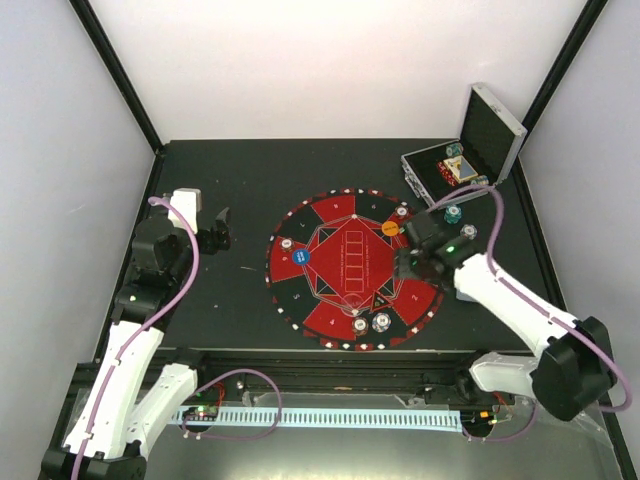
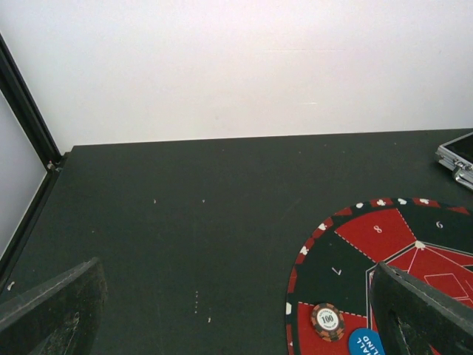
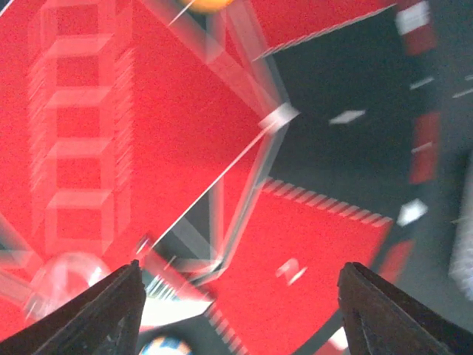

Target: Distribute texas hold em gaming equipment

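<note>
Poker chips lie on the round red-and-black mat (image 1: 330, 300): one (image 1: 288, 243) beside the blue disc (image 1: 305, 256), two (image 1: 402, 212) near the orange disc (image 1: 390, 228), and two at the front (image 1: 360, 325) (image 1: 383, 322). A black triangle marker (image 1: 381, 300) lies front right. Two stacks of chips (image 1: 453, 213) (image 1: 468, 232) rest on the table to the right of the mat. My right gripper (image 1: 412, 262) hovers over the mat's right side. In its blurred wrist view the right gripper (image 3: 244, 310) is open above section 2 with nothing between its fingers. My left gripper (image 1: 222, 232) (image 2: 236, 318) stands open left of the mat, near a chip (image 2: 327, 320) and the blue disc (image 2: 367, 344).
The silver case (image 1: 470, 150) stands open at the back right with more chips inside; its corner (image 2: 458, 159) shows in the left wrist view. Black frame posts run along both side walls. A cable tray lies along the near edge.
</note>
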Motion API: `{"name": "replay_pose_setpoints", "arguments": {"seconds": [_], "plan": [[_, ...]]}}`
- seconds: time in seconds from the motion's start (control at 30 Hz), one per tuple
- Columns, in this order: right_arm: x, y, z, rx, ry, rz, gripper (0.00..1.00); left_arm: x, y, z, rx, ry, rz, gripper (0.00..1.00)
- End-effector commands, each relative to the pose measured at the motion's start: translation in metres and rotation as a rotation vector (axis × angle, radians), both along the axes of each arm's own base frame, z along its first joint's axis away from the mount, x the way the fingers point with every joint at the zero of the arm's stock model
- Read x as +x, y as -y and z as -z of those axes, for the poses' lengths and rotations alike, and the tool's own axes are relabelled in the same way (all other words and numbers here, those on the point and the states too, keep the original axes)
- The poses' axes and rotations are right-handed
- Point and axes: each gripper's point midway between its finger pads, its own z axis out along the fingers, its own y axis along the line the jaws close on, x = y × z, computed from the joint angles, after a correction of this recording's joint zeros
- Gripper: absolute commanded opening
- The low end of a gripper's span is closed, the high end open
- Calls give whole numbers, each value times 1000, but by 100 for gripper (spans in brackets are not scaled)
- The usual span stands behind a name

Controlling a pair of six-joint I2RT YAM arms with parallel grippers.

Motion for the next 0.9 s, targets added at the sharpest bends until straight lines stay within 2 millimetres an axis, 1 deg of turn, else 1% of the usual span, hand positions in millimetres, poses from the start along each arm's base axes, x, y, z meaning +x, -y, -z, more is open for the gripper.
{"name": "replay_pose_setpoints", "arguments": {"seconds": [0.0, 0.1, 0.2, 0.23, 0.33, 0.43, 0.53, 0.63, 0.73, 0.87], "plan": [[63, 69, -16, -10, 135, 220, 75, -1, 2, -5, -10, 19, 4, 99], [98, 114, -13, -15, 148, 336, 76, 1, 2, -2, -10, 11, 3, 99], [123, 154, 0, -28, 111, 426, 76, 3, 2, -5, -15, 14, 4, 99], [130, 164, 8, -32, 87, 447, 75, 4, 3, -8, -23, 18, 3, 99], [148, 186, 17, -23, 65, 484, 76, 7, 8, -22, -62, 33, 20, 99], [158, 205, 25, -50, 34, 513, 76, 12, 12, -40, -93, 55, 33, 99], [164, 212, 34, -32, 5, 511, 76, 20, 14, -57, -93, 85, 41, 99], [170, 213, 42, -33, -25, 482, 76, 28, 13, -62, -72, 94, 32, 99], [172, 213, 49, -40, -55, 468, 76, 34, 12, -60, -43, 90, 27, 99], [175, 212, 61, -37, -85, 462, 75, 37, 9, -52, -22, 76, 14, 99]]}}
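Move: The white-topped 10 chip stack lies about 17 cm ahead of the right gripper, some 19 cm to its right and 10 cm below. The green 50 stack stands roughly 5 cm farther out and 5 cm left of that stack; the card deck lies some 19 cm to the gripper's right, 2 cm ahead and 12 cm below. From the left gripper, the 10 stack is about 62 cm right, 12 cm ahead and 29 cm below. Swing the open right gripper right and forward, some 27 cm in all, off the mat towards the 10 chip stack. Travel level at first, then sink about 5 cm, turning the wrist nearly 30 degrees clockwise; slow to hover above the stack without touching. Meanwhile ease the empty left gripper up and forward, fingers open. ##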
